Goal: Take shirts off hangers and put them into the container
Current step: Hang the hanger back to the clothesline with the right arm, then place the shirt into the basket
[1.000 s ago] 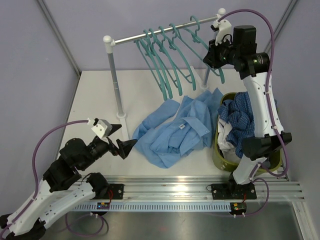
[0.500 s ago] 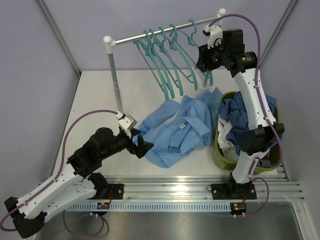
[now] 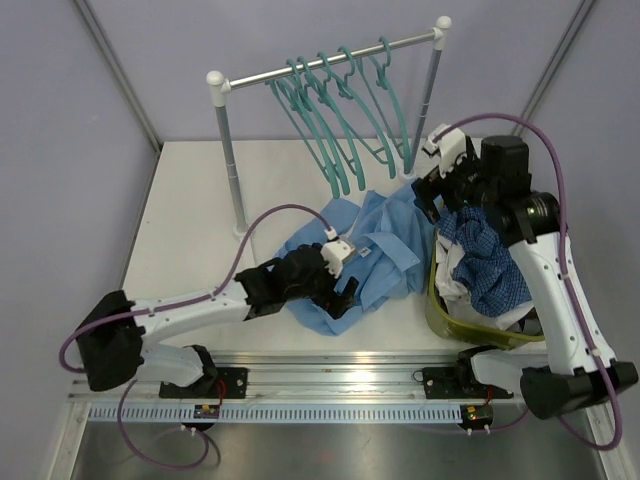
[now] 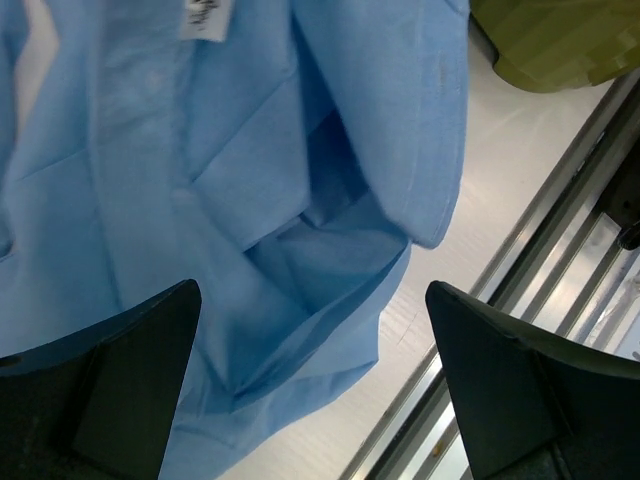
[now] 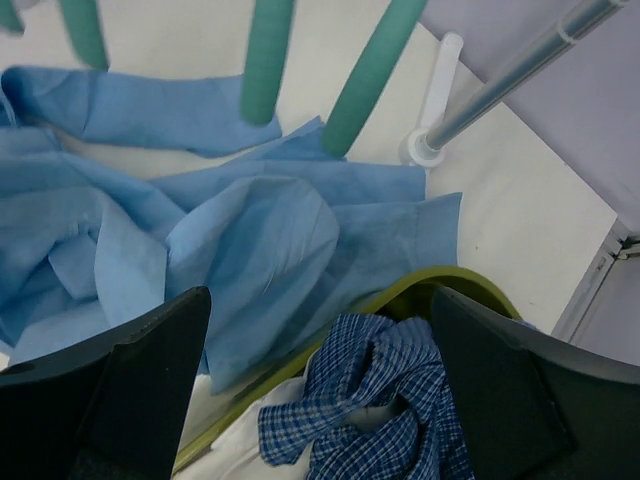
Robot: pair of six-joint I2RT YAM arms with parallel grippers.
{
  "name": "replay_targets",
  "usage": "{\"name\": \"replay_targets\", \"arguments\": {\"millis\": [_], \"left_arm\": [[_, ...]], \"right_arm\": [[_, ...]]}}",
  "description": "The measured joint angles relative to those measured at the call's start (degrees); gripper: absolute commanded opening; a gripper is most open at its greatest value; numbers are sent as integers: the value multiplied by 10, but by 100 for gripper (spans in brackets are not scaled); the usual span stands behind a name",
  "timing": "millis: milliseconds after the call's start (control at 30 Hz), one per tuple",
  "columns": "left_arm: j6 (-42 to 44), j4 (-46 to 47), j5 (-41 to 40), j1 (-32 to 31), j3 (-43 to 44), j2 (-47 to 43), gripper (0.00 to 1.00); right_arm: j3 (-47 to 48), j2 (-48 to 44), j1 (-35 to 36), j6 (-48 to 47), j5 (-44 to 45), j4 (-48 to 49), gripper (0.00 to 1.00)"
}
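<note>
A light blue shirt (image 3: 375,245) (image 4: 250,150) lies crumpled on the table, just left of the olive-green container (image 3: 436,300) (image 5: 425,288). My left gripper (image 3: 338,293) (image 4: 312,300) hovers open just over the shirt's near hem, nothing between its fingers. My right gripper (image 3: 432,200) (image 5: 320,300) stands open and empty above the container's far left rim. Inside the container lie a dark blue check shirt (image 3: 490,260) (image 5: 390,400) and a white shirt (image 3: 455,278) (image 5: 235,455). Several bare teal hangers (image 3: 340,125) (image 5: 265,60) hang from the rail.
The silver rail (image 3: 330,65) stands on two posts, left post (image 3: 232,170) and right post (image 5: 500,85), at the back of the table. An aluminium track (image 3: 400,380) (image 4: 560,260) runs along the table's near edge. Purple walls enclose the sides.
My right gripper has opened and dropped from the rail's right end to just above the container. My left arm has reached forward and right, down onto the light blue shirt.
</note>
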Motion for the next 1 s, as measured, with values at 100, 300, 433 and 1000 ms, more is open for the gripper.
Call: {"name": "replay_targets", "arguments": {"millis": [100, 300, 433, 1000], "left_arm": [[11, 21, -9, -29, 35, 73, 99], [21, 68, -48, -57, 94, 190, 99], [22, 99, -126, -62, 124, 270, 99], [-8, 205, -249, -62, 62, 320, 0]], "right_arm": [[-86, -64, -4, -28, -19, 8, 99], [-192, -93, -17, -38, -65, 18, 99], [-225, -104, -27, -37, -90, 24, 100], [-260, -175, -55, -73, -180, 10, 99]]}}
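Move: The near folds of the blue shirt, where my left fingers will shut, lie about 7 cm ahead of that hand, 7 cm to its right and 11 cm below. The container stands some 10 cm ahead and 35 cm right of it. From my empty right hand those same folds are roughly 8 cm back, 17 cm left and 32 cm down, the container about 6 cm back, 12 cm right and 26 cm down, and the rightmost hanger some 14 cm ahead, 7 cm left, slightly above. I sweep my open left hand right about 7 cm, then reach forward and down onto the blue shirt, turning roughly 20 degrees, shut the fingers on a near fold and just begin drawing it up, back and left. Meanwhile my open right hand backs away from the hangers and sinks, about 8 cm each way, towards the container's left rim. ##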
